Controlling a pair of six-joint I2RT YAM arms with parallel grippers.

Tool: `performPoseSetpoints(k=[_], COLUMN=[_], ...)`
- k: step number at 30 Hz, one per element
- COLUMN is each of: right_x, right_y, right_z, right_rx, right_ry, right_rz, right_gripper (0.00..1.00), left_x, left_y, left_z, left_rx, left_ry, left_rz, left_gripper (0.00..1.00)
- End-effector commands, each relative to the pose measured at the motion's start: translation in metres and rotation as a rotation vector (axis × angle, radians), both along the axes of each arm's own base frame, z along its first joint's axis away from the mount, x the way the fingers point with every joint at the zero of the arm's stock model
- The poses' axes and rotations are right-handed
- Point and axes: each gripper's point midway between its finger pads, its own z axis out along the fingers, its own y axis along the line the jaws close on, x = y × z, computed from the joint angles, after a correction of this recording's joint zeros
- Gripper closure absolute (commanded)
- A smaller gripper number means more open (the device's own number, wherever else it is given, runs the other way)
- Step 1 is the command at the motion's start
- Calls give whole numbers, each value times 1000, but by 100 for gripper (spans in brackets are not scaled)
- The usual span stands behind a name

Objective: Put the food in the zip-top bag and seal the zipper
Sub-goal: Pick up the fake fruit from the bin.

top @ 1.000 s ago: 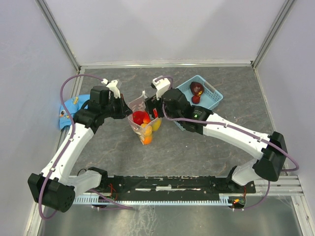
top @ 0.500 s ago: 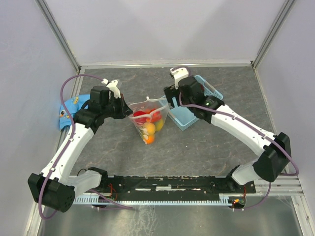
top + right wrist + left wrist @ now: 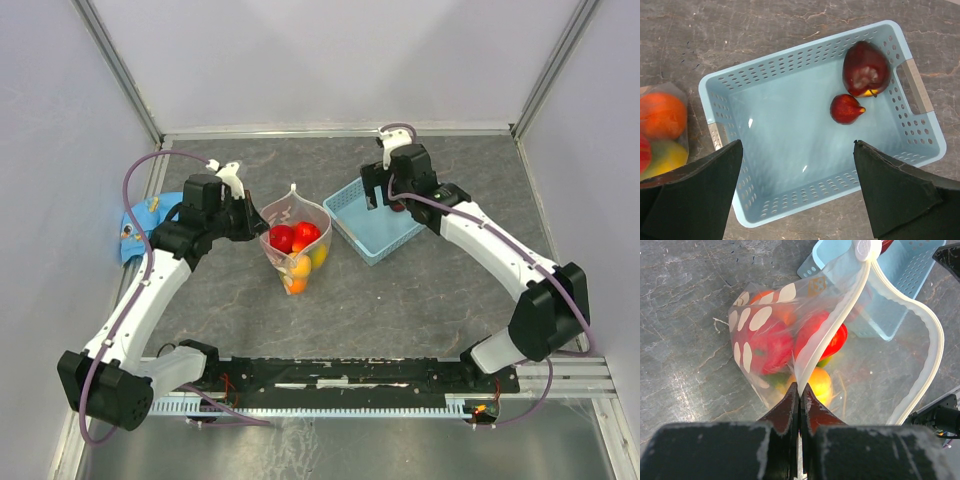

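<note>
The clear zip-top bag (image 3: 296,243) stands mouth-up on the table with red, orange and yellow food (image 3: 293,240) inside. My left gripper (image 3: 256,222) is shut on the bag's left rim, and in the left wrist view its jaws (image 3: 800,390) pinch the whitish zipper (image 3: 837,322). The mouth gapes open. My right gripper (image 3: 384,198) hangs wide open over the blue basket (image 3: 362,228), holding nothing (image 3: 797,145). Two pieces of food lie in the basket (image 3: 805,46): a large dark maroon one (image 3: 866,68) and a small red one (image 3: 846,108).
A blue patterned cloth (image 3: 140,226) lies at the table's left edge, behind my left arm. The basket sits just right of the bag, nearly touching it. Grey walls close off the back and both sides.
My right gripper has left the bag's mouth and swung right and back over the basket, its jaws opening fully. The left gripper has kept its hold; the bag has settled upright.
</note>
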Motion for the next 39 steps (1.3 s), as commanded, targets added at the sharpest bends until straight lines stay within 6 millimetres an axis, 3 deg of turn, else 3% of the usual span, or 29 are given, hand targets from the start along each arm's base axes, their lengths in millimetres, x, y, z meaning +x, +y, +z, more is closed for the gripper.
performPoseSetpoints(k=[1, 13, 21, 39], right_x=[24, 77, 95, 101], right_y=[-25, -68, -62, -58], right_z=[3, -73, -121, -168], right_rx=[35, 131, 169, 133], right_ry=[-24, 118, 217, 321], right_rz=[-104, -295, -272, -266], right_gripper=[0, 2, 12, 28], left_x=[5, 6, 7, 7], left_y=[-1, 1, 1, -1], left_z=[8, 6, 3, 2], left_rx=[-1, 5, 2, -5], left_ry=[-44, -40, -30, -19], left_rz=[-13, -8, -9, -16], left_gripper=[97, 97, 97, 97])
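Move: The small red fruit in the bin lies roughly 9 cm ahead of the open right hand, 6 cm to its right and 19 cm below. The large dark fruit stands about 7 cm beyond it and 1 cm farther right; the filled bag is some 23 cm left of the hand, 7 cm back and 14 cm down. From the left hand, still holding the bag, the small fruit is around 17 cm ahead and 37 cm right. Right hand sinks about 18 cm, reaching forward and right, tipping downward, fingers partly closing around the small fruit. ##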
